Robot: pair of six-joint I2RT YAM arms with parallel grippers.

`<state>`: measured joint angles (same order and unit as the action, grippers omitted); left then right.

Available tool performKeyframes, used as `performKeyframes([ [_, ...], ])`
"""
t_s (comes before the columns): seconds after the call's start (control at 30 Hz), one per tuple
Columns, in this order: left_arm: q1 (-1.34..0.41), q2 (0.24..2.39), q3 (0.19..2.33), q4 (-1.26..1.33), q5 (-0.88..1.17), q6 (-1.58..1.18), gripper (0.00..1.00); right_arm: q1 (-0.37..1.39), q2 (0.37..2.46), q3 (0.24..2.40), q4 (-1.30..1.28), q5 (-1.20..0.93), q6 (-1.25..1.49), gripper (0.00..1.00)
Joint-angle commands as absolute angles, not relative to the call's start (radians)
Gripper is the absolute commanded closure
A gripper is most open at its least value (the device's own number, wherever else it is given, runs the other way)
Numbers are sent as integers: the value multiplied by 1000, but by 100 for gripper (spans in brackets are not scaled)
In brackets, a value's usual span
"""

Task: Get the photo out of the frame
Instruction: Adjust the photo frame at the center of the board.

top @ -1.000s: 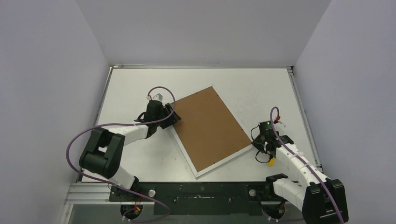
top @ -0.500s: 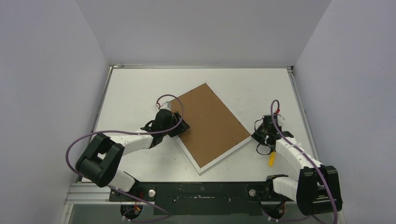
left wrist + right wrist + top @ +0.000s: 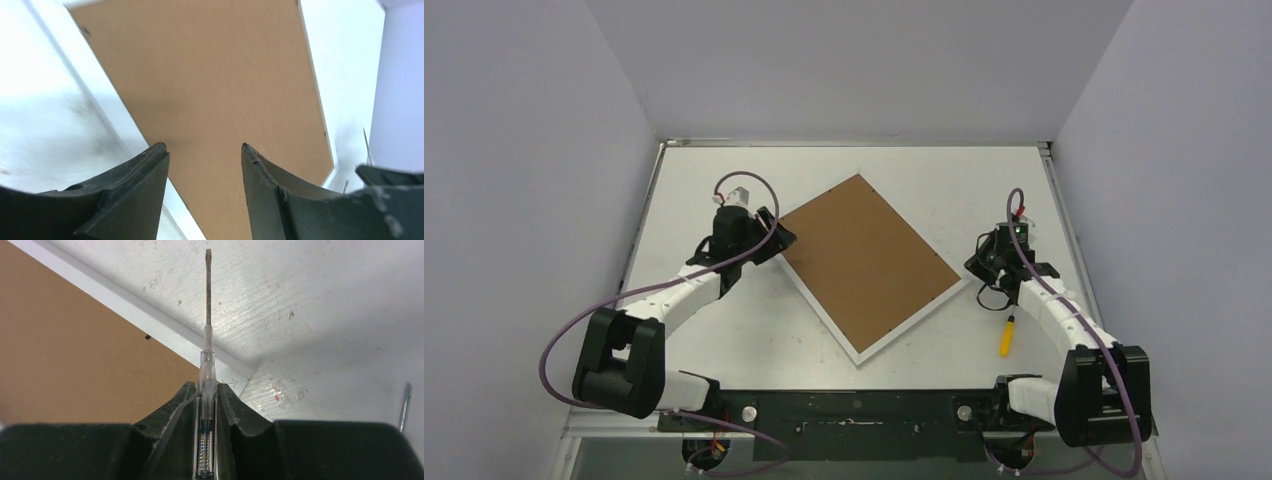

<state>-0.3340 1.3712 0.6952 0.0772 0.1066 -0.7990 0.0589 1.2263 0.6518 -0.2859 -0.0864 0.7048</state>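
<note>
The frame (image 3: 822,308) lies face down and askew mid-table, its brown backing board (image 3: 864,260) facing up. The photo is hidden beneath that board. My left gripper (image 3: 772,240) is at the frame's left corner. In the left wrist view it (image 3: 202,147) is open, with nothing between its fingers, above the backing board (image 3: 210,75) and the white border (image 3: 122,125). My right gripper (image 3: 982,270) is by the frame's right corner. It (image 3: 206,387) is shut on a clear-handled screwdriver (image 3: 208,315), whose blade points over the bare table just past the border (image 3: 150,322).
A yellow-handled screwdriver (image 3: 1006,336) lies on the table near the right arm; its metal tip (image 3: 405,405) shows at the right in the right wrist view. Walls enclose the table on three sides, with a raised rail (image 3: 1069,240) along the right edge.
The frame has turned and shifted slightly. My left gripper went right along its edge, then back to the left. My right gripper moved farther away, uncovering the yellow screwdriver.
</note>
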Motion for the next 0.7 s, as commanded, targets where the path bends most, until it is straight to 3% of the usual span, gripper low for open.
performKeyframes([
  [0.0, -230, 1371, 784, 62, 157, -709, 48, 61, 1137, 696, -320, -78, 637, 95],
  [0.33, -14, 1614, 932, 180, 250, -695, 54, 139, 1018, 636, -416, -103, 658, 95],
  [0.53, 77, 1768, 991, 371, 402, -746, 85, 158, 990, 577, -427, -101, 667, 95],
  [0.67, 94, 1837, 1052, 350, 388, -727, 88, 158, 984, 550, -427, -102, 669, 95],
])
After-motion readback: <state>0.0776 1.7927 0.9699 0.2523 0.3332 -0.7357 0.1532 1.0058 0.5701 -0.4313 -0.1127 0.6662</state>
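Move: The photo frame lies brown back up and askew. Its left corner is about 11 cm ahead and 9 cm left of my open left hand, some 8 below; the frame's middle is 18 cm to this hand's right, about level fore and aft. From my right hand the frame's right corner is roughly 2 cm ahead, 3 right and 5 below, and the yellow screwdriver lies 11 cm back and 10 right. I swing my left hand forward and left, some 18 cm, arching slightly up and then down past the frame's left corner to just outside it, turning about 10 degrees counter-clockwise and bringing the half-open fingers nearly shut. My right hand, still gripping the clear screwdriver, draws back about 5 cm and a little left, lifting and then sinking again, round the right corner to beside the frame's near-right side. ##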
